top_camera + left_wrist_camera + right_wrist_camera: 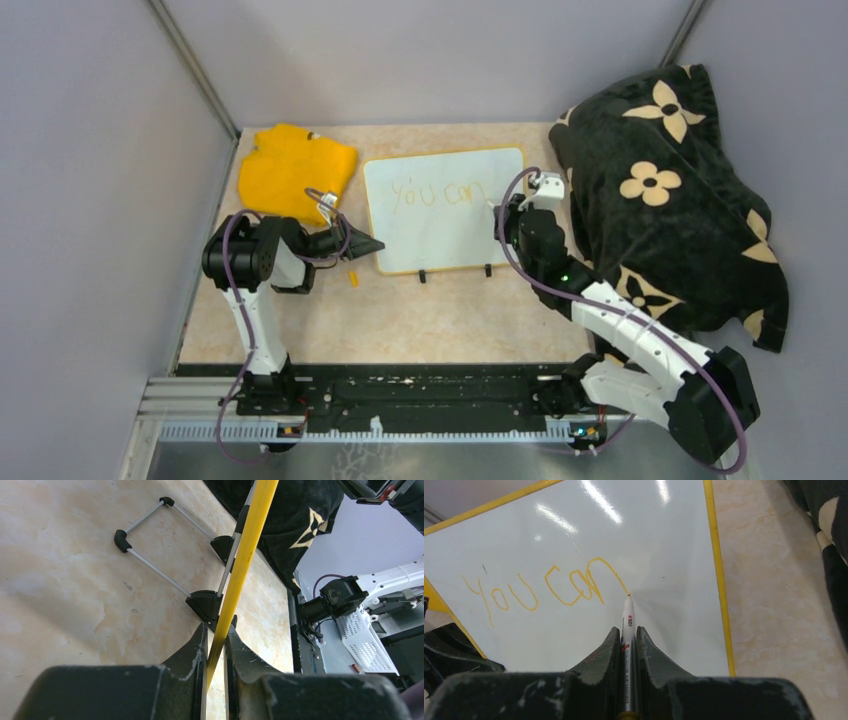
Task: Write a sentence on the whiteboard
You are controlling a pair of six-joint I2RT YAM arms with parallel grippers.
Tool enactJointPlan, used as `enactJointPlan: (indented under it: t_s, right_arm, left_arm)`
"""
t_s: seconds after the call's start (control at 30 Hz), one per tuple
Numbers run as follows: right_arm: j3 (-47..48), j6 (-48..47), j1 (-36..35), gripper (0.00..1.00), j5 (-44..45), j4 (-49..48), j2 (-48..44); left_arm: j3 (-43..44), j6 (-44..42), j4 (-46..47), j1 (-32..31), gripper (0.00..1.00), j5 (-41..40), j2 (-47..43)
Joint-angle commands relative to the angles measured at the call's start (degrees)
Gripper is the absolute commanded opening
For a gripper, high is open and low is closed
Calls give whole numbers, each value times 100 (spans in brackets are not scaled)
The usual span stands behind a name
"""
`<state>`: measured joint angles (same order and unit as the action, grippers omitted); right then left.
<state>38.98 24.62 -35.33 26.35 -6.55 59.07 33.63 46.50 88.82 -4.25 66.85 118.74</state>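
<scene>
The whiteboard (440, 240) lies on the table, tilted on two small black feet (206, 605). Its face carries the sentence (544, 587) in thin yellow-orange letters, reading "you can" on one line. My left gripper (372, 245) is at the board's lower left corner, shut on the board's yellow rim (245, 550), which runs edge-on between the jaws. My right gripper (500, 205) is shut on a white marker (627, 625). The marker's tip touches the whiteboard (664, 545) at the end of the last letter's stroke.
A yellow cloth (295, 170) lies left of the board at the back. A black blanket with cream flowers (670, 190) is heaped along the right side, close to my right arm. A small yellow cap (353, 278) lies on the table below my left gripper.
</scene>
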Motion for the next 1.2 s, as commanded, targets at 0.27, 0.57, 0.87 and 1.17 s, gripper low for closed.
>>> enactJointPlan:
  t_s: [0.27, 0.57, 0.87, 1.17]
  right_arm:
    - [565, -327, -861, 0, 208, -291, -382]
    - [514, -470, -1922, 0, 608, -760, 450]
    - [619, -523, -2693, 0, 993, -1218, 1373]
    - [812, -542, -2769, 0, 1279, -1414, 1907]
  left_arm:
    - [-8, -1, 1216, -6, 0, -189, 229]
    - [0, 10, 1217, -8, 0, -185, 230]
    - [-10, -1, 1215, -6, 0, -207, 230]
    - [3, -1, 1193, -6, 0, -205, 237]
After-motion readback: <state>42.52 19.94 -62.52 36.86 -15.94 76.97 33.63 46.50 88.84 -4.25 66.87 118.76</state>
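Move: The right hand holds the marker with its tip on the board at the end of "can". It is bound for blank board under "you", about 18 cm to its left, 2 cm ahead and 7 cm lower. "You" stands some 17 cm left and 10 cm ahead, "can" roughly 6 cm left and 9 cm ahead, both nearly level with the hand. From the left hand, gripping the board's left edge, that blank patch is about 6 cm right, 1 cm ahead and 2 cm higher. Leftward by about 15 cm, drawing back some 6 cm on the way, the right hand lifts the marker off the end of the "n", rises at first, then sinks past its starting height towards the blank area under "you". The wrist swings about 20 degrees counter-clockwise and rolls slightly, left side down; the fingers keep their grip on the marker. The left hand still holds the board's left edge. ##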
